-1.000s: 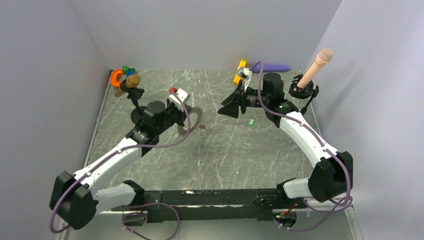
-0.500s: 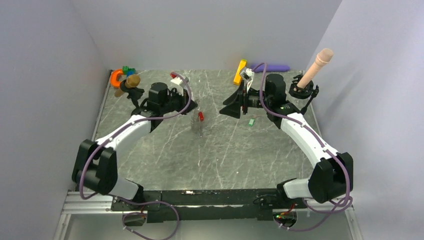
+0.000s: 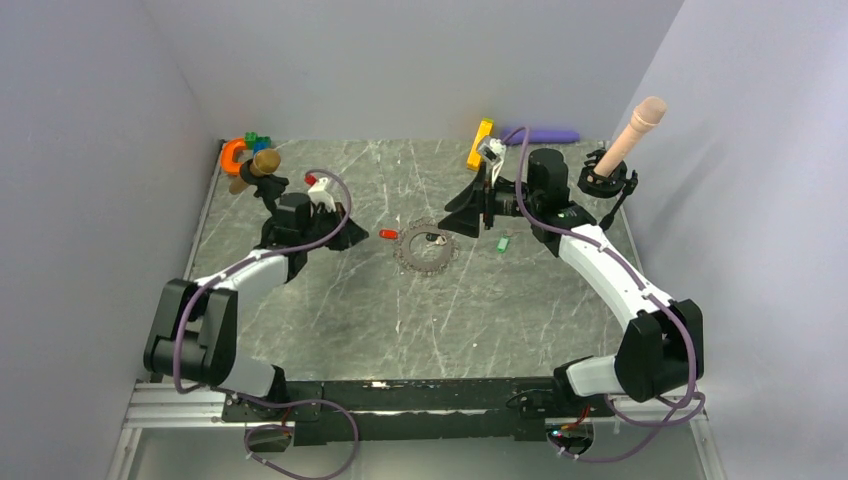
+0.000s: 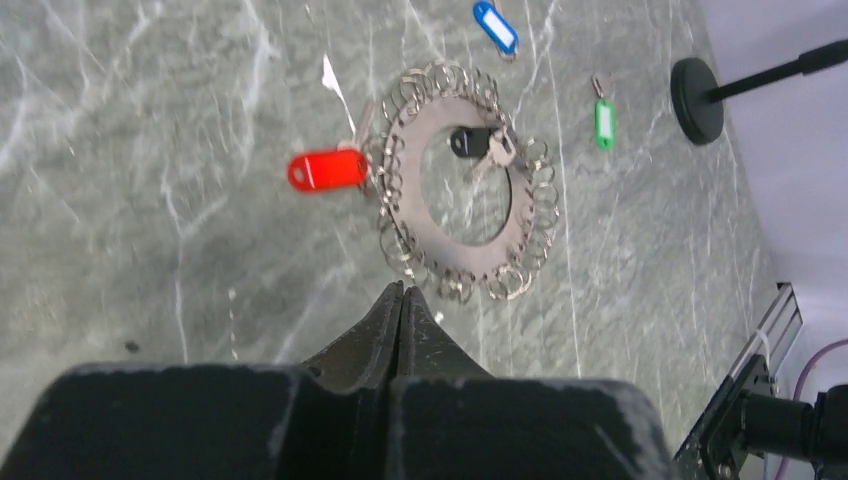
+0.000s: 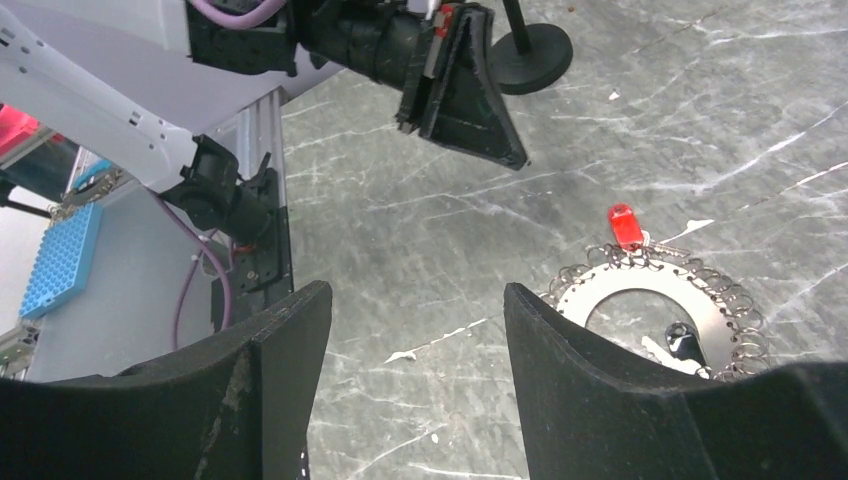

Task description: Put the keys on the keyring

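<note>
The keyring [image 3: 424, 252], a flat grey ring edged with small wire loops, lies on the table's middle [image 4: 455, 250]. A red key [image 3: 389, 234] touches its left rim [image 4: 326, 169]. A black-rimmed key [image 4: 468, 141] lies inside the ring's hole. The green key [image 3: 503, 243] lies to the ring's right [image 4: 602, 122], and the blue key [image 4: 496, 26] lies beyond the ring. My left gripper [image 4: 402, 292] is shut and empty, left of the ring [image 3: 328, 238]. My right gripper [image 5: 415, 300] hovers open behind the ring [image 3: 462, 215], holding nothing.
A yellow block [image 3: 480, 143] and a purple bar [image 3: 545, 134] lie at the back wall. At the back right a peg stands on a black stand [image 3: 607, 178]. In the back left corner are an orange horseshoe piece [image 3: 232, 155] and small bricks [image 3: 258, 141].
The left arm has moved lower and let go of the keyring. The ring hung upright half a second ago and now lies flat with the red key at its rim.
</note>
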`<state>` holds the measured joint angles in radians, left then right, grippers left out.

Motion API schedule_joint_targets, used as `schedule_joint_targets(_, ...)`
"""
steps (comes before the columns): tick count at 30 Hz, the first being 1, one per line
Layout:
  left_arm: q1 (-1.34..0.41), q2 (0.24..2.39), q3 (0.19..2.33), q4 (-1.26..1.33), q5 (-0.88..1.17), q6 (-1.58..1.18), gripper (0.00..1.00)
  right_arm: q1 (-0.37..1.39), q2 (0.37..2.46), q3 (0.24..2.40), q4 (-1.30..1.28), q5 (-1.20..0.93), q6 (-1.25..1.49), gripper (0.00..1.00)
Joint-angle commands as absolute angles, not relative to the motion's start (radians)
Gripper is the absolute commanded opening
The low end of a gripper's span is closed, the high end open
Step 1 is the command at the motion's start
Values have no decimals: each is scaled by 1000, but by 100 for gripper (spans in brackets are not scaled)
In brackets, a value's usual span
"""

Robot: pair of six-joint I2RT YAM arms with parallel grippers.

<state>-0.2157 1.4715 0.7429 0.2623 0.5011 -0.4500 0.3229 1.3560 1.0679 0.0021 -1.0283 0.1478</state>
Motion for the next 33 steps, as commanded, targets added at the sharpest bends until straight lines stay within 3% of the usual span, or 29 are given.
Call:
schedule_joint_targets(1,-239,1305,702,278,486,-406,6,319,1367,1067,38,-1047,105,68)
schedule_joint_targets(6,-297,1038,609,251,444,-293,26,318,1376,1074,7,-1060,36,68)
schedule_joint_targets(7,-303,974,583,254,436,-280,37,319,1372,1078,-9,-1058,15,68)
schedule_joint_targets(10,-305,769,519,226,389,-242,89,318,1356,1087,-65,-1042,-67,68)
schedule_joint_targets(11,-303,710,508,203,362,-234,98,318,1349,1092,-88,-1034,-97,69)
schedule_joint_targets(16,-294,488,536,47,282,-244,99,314,1306,1117,-216,-937,-209,70)
schedule_joint_targets(23,-291,461,751,-296,247,-287,99,263,1183,1264,-504,-687,-360,79)
schedule_joint_targets(26,-290,438,797,-361,234,-283,100,236,1137,1363,-614,-627,-343,83)
schedule_joint_targets(30,-290,389,845,-424,213,-268,99,197,1035,1416,-632,-489,-192,99)
schedule_joint_targets(33,-290,361,876,-463,206,-256,99,161,979,1451,-641,-394,-87,100)
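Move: The keyring lies flat about 13 cm to the left hand's right, 2 cm ahead and 11 cm below it; the red tag is roughly 6 cm ahead and 4 cm right of that hand, equally low. From the right hand the keyring is some 10 cm ahead, 5 cm left and 25 cm below, the green tag about 10 cm ahead and 13 cm right, the blue tag 20 cm ahead and 2 cm right, all on the table. Draw both empty hands off the keyring. Lift the left gripper about 20 cm while pulling it back nearly as far and somewhat left, tilting its fingers up some 35 degrees and opening them from shut to wide. Let the right hand sink about 3 cm first, then swing it right and up, roughly 11 cm each, turning clockwise, tipping its fingers up and opening them fully. ##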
